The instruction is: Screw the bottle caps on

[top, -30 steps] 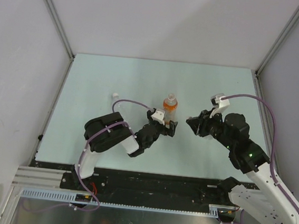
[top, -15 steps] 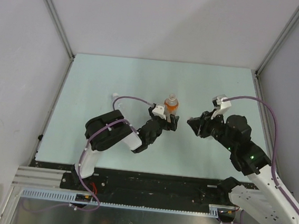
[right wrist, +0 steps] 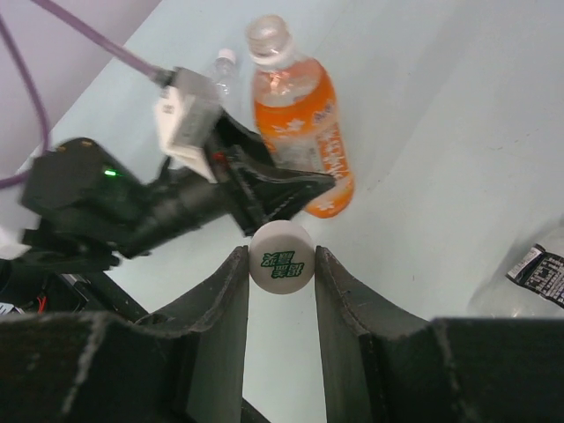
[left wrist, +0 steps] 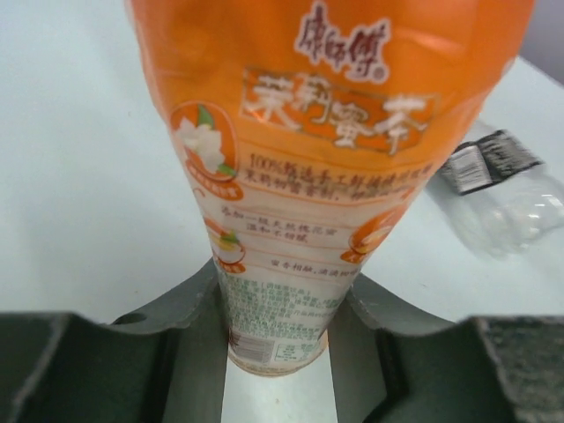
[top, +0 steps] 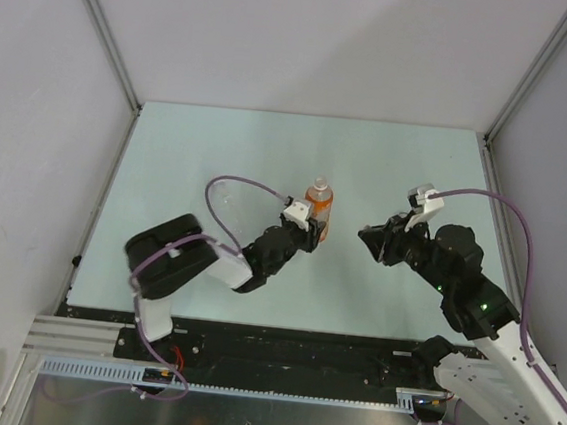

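An orange bottle stands upright mid-table, its neck uncapped. My left gripper is shut on its lower body; in the left wrist view both fingers press the sides of the orange bottle. My right gripper hovers to the right of the bottle, apart from it, and is shut on a white bottle cap with green print, pinched between the fingertips.
A clear bottle with a white cap sits behind and left of the orange one. Another clear bottle with a black label lies on its side to the right, under my right arm. Grey walls enclose the pale green table.
My left gripper rose slightly at the orange bottle and closed on it, and the left arm's elbow swung down and left. The right gripper with the cap barely shifted.
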`<state>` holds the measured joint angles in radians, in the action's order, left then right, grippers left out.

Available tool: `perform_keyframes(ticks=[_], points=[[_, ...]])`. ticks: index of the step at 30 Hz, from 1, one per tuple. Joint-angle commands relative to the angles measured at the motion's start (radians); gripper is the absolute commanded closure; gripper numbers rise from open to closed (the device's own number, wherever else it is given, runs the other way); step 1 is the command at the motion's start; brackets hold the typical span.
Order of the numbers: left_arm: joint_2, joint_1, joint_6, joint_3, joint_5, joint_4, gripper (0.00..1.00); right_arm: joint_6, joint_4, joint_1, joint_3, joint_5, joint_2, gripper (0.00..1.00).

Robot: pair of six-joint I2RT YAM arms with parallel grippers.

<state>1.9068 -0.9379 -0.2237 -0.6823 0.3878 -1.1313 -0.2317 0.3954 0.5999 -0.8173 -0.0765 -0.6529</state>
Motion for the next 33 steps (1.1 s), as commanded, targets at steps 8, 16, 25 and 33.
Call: perform_keyframes(ticks=[8,16,25,33], points=[[-0.577,-0.008,0.201,0.095,-0.394,0.812,0.78,0.032,0.019,-0.01,-0.003,-0.039,0.044,0.87],[-0.764,-0.007,0.374,0.136,-0.771,1.102,0.82,0.131,0.057,-0.012,-0.057,-0.311,-0.014,0.87],[-0.754,-0.007,0.46,0.073,-0.88,1.208,0.85,0.19,0.064,-0.013,-0.079,-0.515,-0.054,0.85],[-0.767,-0.008,0.465,0.081,-0.867,1.209,0.89,0.221,0.142,0.004,-0.101,-0.57,-0.099,0.83]])
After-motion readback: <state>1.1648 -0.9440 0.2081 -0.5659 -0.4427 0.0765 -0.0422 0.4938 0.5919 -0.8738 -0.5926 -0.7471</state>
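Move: The left fingers already hold the orange bottle near its foot, just off the table; the cap in the right fingers is about 11 cm back, 10 cm to the right and 18 cm above that hand. From the right hand, the bottle's mouth lies some 11 cm ahead and 10 cm left, about level. The black-label bottle is 12 cm ahead, 13 cm right and 20 cm below the right hand; the white-capped bottle is 5 cm ahead, 23 cm left and 3 cm below the left hand. Back by about 20 cm and a little left, the left hand carries the orange bottle, first rising some 7 cm and then sinking again, while turning clockwise and tipping the bottle's top to the right towards the cap. The right hand, still pinching the cap, eases back and left about 5 cm each, turning counter-clockwise some 30 degrees to face the mouth. ##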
